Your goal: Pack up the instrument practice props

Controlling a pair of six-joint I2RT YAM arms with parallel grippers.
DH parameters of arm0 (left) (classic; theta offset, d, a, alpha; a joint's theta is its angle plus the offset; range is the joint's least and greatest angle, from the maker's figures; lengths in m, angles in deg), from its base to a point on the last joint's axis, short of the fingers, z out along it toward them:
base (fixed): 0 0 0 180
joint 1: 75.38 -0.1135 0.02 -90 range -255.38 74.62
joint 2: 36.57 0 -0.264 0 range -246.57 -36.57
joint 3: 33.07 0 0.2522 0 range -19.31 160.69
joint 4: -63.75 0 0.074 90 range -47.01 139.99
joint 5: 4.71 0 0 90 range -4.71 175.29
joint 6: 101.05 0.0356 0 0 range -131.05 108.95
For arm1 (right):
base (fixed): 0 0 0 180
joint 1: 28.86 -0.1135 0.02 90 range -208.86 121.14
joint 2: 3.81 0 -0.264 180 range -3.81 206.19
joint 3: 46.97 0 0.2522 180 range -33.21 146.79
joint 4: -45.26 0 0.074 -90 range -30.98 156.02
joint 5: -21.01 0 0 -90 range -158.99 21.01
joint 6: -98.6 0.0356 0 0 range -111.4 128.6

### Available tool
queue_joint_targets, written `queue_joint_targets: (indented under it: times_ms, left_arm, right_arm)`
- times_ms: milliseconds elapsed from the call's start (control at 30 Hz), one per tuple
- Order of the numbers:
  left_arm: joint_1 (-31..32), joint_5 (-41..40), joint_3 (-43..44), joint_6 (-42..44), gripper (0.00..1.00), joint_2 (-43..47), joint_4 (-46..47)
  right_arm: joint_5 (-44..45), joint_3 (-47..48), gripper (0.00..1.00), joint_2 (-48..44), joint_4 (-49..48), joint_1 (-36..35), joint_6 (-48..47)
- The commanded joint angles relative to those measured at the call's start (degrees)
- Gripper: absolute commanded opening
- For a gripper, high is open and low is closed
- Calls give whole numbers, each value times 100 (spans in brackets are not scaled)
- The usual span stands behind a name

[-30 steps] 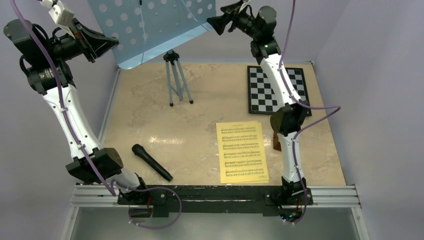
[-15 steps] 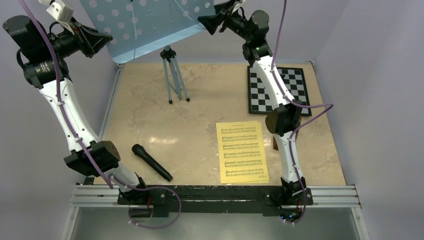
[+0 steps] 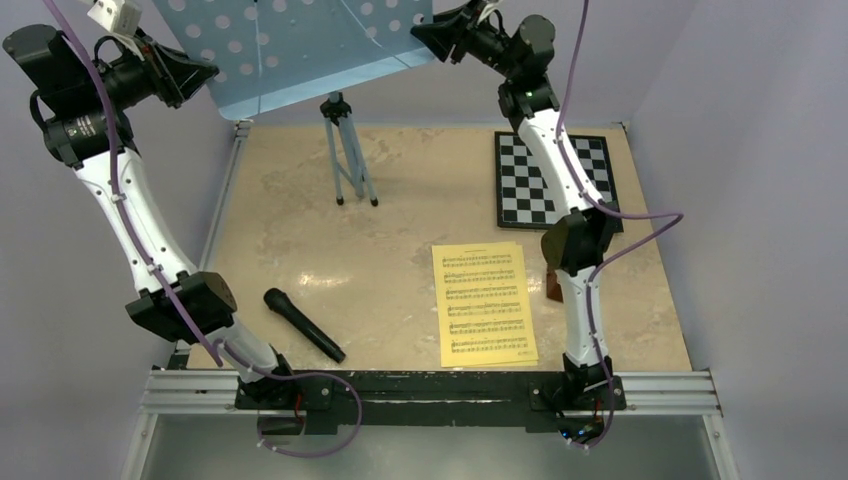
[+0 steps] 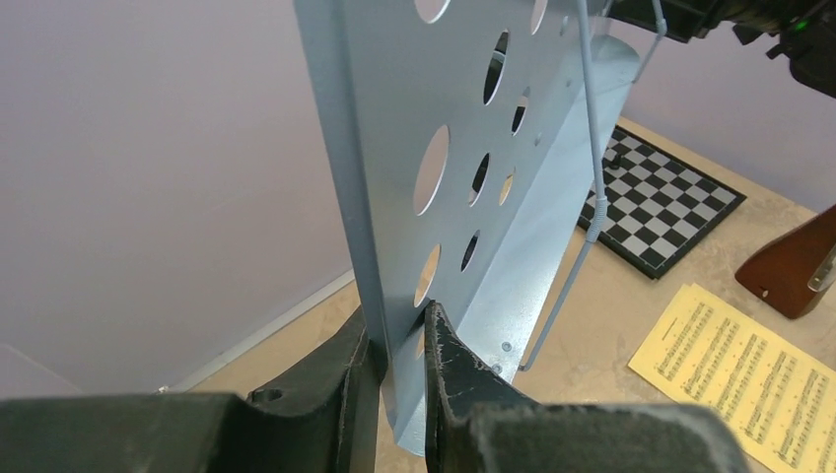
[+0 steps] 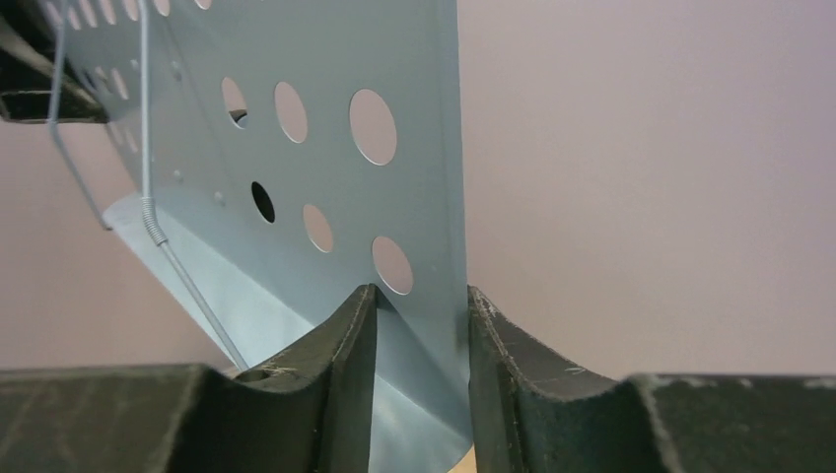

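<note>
The light-blue music stand has a perforated tray (image 3: 300, 45) and a tripod (image 3: 345, 150), and it stands at the table's back. My left gripper (image 3: 205, 72) is shut on the tray's left edge (image 4: 394, 296), one finger on each face. My right gripper (image 3: 425, 35) has its jaws round the tray's right edge (image 5: 424, 246), and the metal fills the gap between them. Yellow sheet-music pages (image 3: 484, 302) lie flat at front right. The brown metronome (image 4: 794, 271) stands beside them, mostly hidden behind my right arm in the top view.
A black microphone (image 3: 303, 324) lies near the front left. A black-and-white chessboard (image 3: 555, 180) lies at the back right, under my right arm. Walls close in the table on the left, back and right.
The right jaws have narrowed from wide open onto the tray's right edge. The left gripper has shifted slightly at the left edge. The tray has tilted and the tripod has shifted a little left.
</note>
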Motion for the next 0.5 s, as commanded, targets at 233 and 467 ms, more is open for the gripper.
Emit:
queue_joint_targets:
  times_ms: [233, 467]
  left_arm:
    - [53, -509, 379, -1019, 0, 435, 980]
    - [-19, -505, 299, -1814, 0, 1075, 1362]
  right_arm:
    - [-208, -118, 8, -1458, -196, -254, -147]
    - [-213, -929, 0, -2463, 55, -333, -168]
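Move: The music stand's desk is already pinched near its lower corners; its middle lies about 7 cm ahead, 20 cm right and 9 cm above the left hand, and about 7 cm back, 20 cm left and 9 cm above the right. Its tripod feet hang roughly 45 cm below the left hand, 4 cm ahead and 20 cm right. The chessboard is some 35 cm right of the right hand, level with it, 49 cm down. The stand's desk stays pinched at both side edges while the hands bring it up and back over the table. The right hand leads, drawing its edge back about 5 cm, up 4 cm and slightly right. The left first holds nearly still, tilting slightly, then rises some 2.5 cm and eases back. Both grips are kept. ##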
